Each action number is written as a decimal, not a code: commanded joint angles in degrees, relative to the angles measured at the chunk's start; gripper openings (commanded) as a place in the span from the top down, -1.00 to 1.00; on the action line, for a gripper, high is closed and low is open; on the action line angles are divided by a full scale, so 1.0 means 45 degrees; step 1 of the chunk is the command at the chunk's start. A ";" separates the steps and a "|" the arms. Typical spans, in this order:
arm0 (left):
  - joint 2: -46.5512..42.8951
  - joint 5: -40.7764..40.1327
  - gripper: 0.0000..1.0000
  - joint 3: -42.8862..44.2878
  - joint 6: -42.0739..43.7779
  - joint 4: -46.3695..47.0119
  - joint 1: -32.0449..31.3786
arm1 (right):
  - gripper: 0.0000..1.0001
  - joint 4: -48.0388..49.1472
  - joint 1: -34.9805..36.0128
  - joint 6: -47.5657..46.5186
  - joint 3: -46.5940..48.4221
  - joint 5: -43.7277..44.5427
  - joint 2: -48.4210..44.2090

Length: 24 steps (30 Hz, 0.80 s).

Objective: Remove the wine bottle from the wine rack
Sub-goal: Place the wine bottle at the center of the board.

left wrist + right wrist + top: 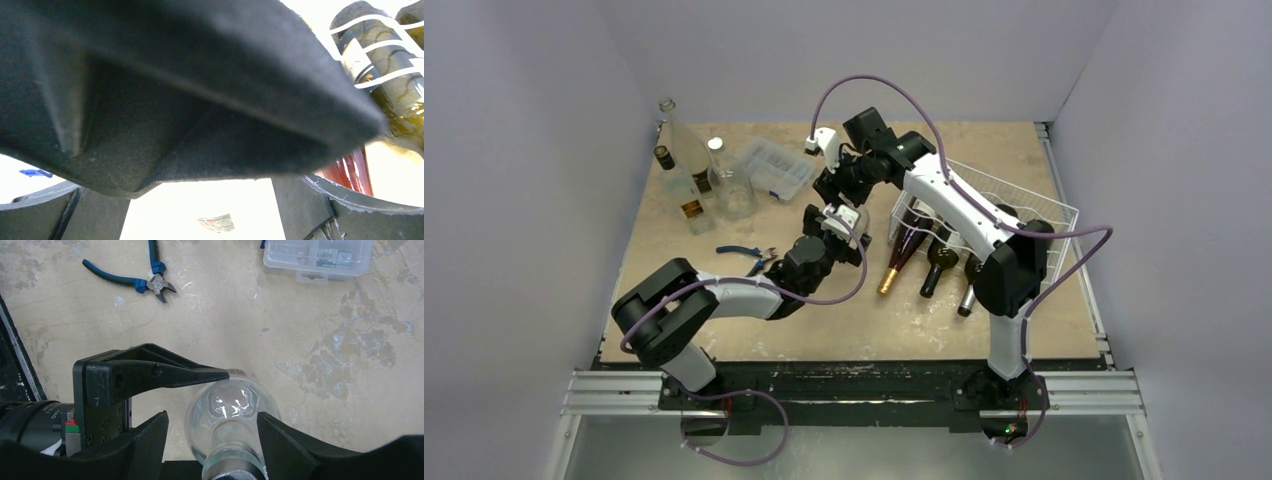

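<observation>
A clear glass wine bottle [230, 410] stands upright on the table, seen from above in the right wrist view. My right gripper [212, 416] is open, with a finger on each side of the bottle's neck and a gap on the left. My left gripper [836, 222] is open wide, and one of its fingers [150, 375] touches the bottle's shoulder. In the top view both grippers hide the bottle; my right gripper [834, 185] is just beyond the left one. The white wire wine rack [1024, 200] lies to the right, holding dark bottles [939, 262]. A close black part blocks most of the left wrist view.
Blue pliers [749, 255] [145, 282] lie left of the grippers. A clear plastic compartment box [774, 165] [317, 255] sits at the back. Glass bottles [689, 175] and a jar [734, 190] stand at the far left. White walls enclose the table.
</observation>
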 commanded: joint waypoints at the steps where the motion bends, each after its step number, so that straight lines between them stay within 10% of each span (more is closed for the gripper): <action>1: -0.0746 0.0439 -1.00 -0.0347 -0.0476 0.1063 -0.0004 | -0.45 -0.0175 0.0078 0.0279 -0.0055 -0.0384 -0.0819; 24: -0.1778 0.1921 -1.00 -0.0896 -0.0263 0.0526 -0.0119 | -0.82 -0.0097 -0.0012 0.0478 -0.0016 -0.0308 -0.2503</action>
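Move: The clear bottle stands on the board with its neck still between the right fingers, its middle about 9 cm below the right hand and 1 cm ahead. From the left hand, whose wide-open fingers straddle its body, it is about 2 cm ahead, 1 cm right and 2 cm lower. The racked red bottle lies roughly 10 cm to the right of it and 1 cm nearer; the pliers are some 22 cm left of it and 5 cm nearer. Spread the right fingers further to free the bottle's neck, holding the hand there at first, then lift it about 6 cm up past the cap, easing slightly back and to the right. Meanwhile draw the left gripper about 3 cm back towards the base, turning it some 10 degrees clockwise, its fingers staying wide open around the bottle's body. ##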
